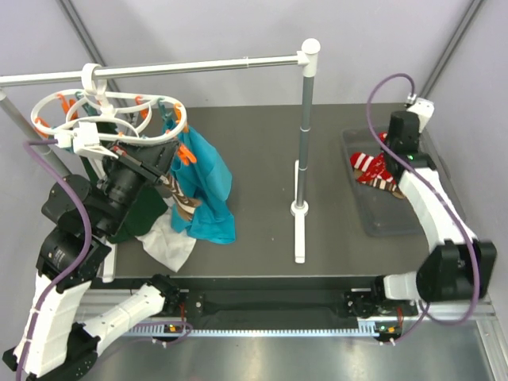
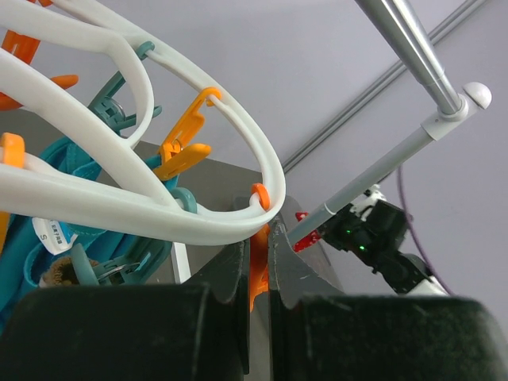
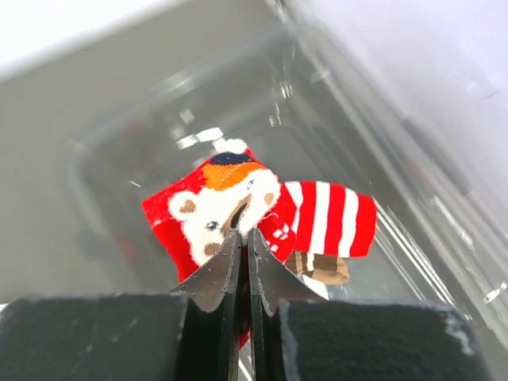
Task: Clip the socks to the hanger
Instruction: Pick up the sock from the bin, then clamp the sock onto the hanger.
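The white oval hanger [image 1: 103, 119] hangs by its hook from the rail at the far left, and its ring [image 2: 198, 226] fills the left wrist view. My left gripper [image 2: 259, 238] is just under the ring's edge, shut on an orange clothespin [image 2: 257, 278]. A brown striped sock [image 1: 184, 202] hangs below the hanger. At the right, my right gripper [image 3: 244, 236] is up over the clear bin [image 3: 119, 159], shut on a red sock with a bear face [image 3: 214, 206]. A red striped sock [image 3: 329, 218] and a brown sock [image 3: 321, 268] are beside it.
A teal garment [image 1: 208, 182] hangs from the hanger, with dark green [image 1: 139, 210] and white [image 1: 168, 246] cloths below it. The long white rail [image 1: 198, 65] runs across the back on its upright post [image 1: 304, 135], which stands mid-table. The bin [image 1: 381, 214] sits at the table's right side.
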Robot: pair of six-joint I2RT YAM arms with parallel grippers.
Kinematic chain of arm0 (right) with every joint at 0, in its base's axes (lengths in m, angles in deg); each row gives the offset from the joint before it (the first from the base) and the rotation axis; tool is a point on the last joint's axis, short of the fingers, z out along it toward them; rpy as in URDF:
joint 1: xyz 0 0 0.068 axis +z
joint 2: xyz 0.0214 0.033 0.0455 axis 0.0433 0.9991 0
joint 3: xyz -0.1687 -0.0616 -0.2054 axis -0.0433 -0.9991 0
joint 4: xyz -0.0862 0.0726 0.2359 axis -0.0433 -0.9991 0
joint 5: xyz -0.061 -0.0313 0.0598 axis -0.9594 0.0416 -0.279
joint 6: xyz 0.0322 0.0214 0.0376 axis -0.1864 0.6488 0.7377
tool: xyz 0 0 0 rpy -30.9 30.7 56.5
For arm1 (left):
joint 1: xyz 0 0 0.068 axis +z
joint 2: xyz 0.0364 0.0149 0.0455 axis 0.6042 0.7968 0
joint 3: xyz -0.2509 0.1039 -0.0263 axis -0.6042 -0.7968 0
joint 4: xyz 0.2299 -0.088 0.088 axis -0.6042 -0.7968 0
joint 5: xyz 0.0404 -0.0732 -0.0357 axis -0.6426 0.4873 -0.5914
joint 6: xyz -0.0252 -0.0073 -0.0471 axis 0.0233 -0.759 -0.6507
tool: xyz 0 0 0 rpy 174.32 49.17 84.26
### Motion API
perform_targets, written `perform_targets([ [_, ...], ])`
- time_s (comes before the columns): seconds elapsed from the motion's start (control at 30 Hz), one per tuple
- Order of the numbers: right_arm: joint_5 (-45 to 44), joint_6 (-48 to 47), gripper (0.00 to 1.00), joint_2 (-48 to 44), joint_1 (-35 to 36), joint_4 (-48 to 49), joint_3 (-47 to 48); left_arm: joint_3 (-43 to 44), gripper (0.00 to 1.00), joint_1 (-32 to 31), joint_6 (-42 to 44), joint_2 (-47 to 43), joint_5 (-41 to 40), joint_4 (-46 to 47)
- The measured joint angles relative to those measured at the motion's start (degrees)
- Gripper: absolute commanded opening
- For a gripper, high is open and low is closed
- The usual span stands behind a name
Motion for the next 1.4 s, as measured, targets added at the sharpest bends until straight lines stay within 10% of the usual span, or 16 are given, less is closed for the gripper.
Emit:
perform_targets([
  [0.53,45.7,3.6,0.00,-38.6,2.3,6.7,-3.3,0.0,0.00,0.0,-0.2,-0.1,-0.2,-0.1],
  [0.77,62.0,10.4,0.00,-39.0,21.2,11.5,-4.3,0.0,0.00,0.0,-0.2,-0.1,-0.2,-0.1],
  [1.03,51.6,9.9,0.00,-28.3,48.6,14.9,-4.1,-0.3,0.00,0.0,-0.9,-0.1,-0.1,0.0],
  [1.4,32.6,12.6,0.00,-5.9,62.9,23.1,8.2,-0.4,0.00,0.0,-2.6,-0.1,0.1,0.0],
])
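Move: Over the bin, the right hand already holds the red bear sock. The orange clip in the left hand's fingers is its goal, about 22 cm back, 54 cm left and 26 cm up. The brown striped sock hangs some 8 cm left of that clip and 12 cm lower; the rack's post stands 31 cm left of the right hand and 6 cm back. For the left hand, the clip is right at its fingertips. Carrying the pinched red sock up and back out of the bin area, the right hand climbs over 20 cm, then sweeps left past the near side of the post, some 47 cm in all, towards the orange clip. The hand swings about 90 degrees counter-clockwise to point left, sinks a few centimetres and slows. Staying put, the left hand keeps the clip between its fingers. ##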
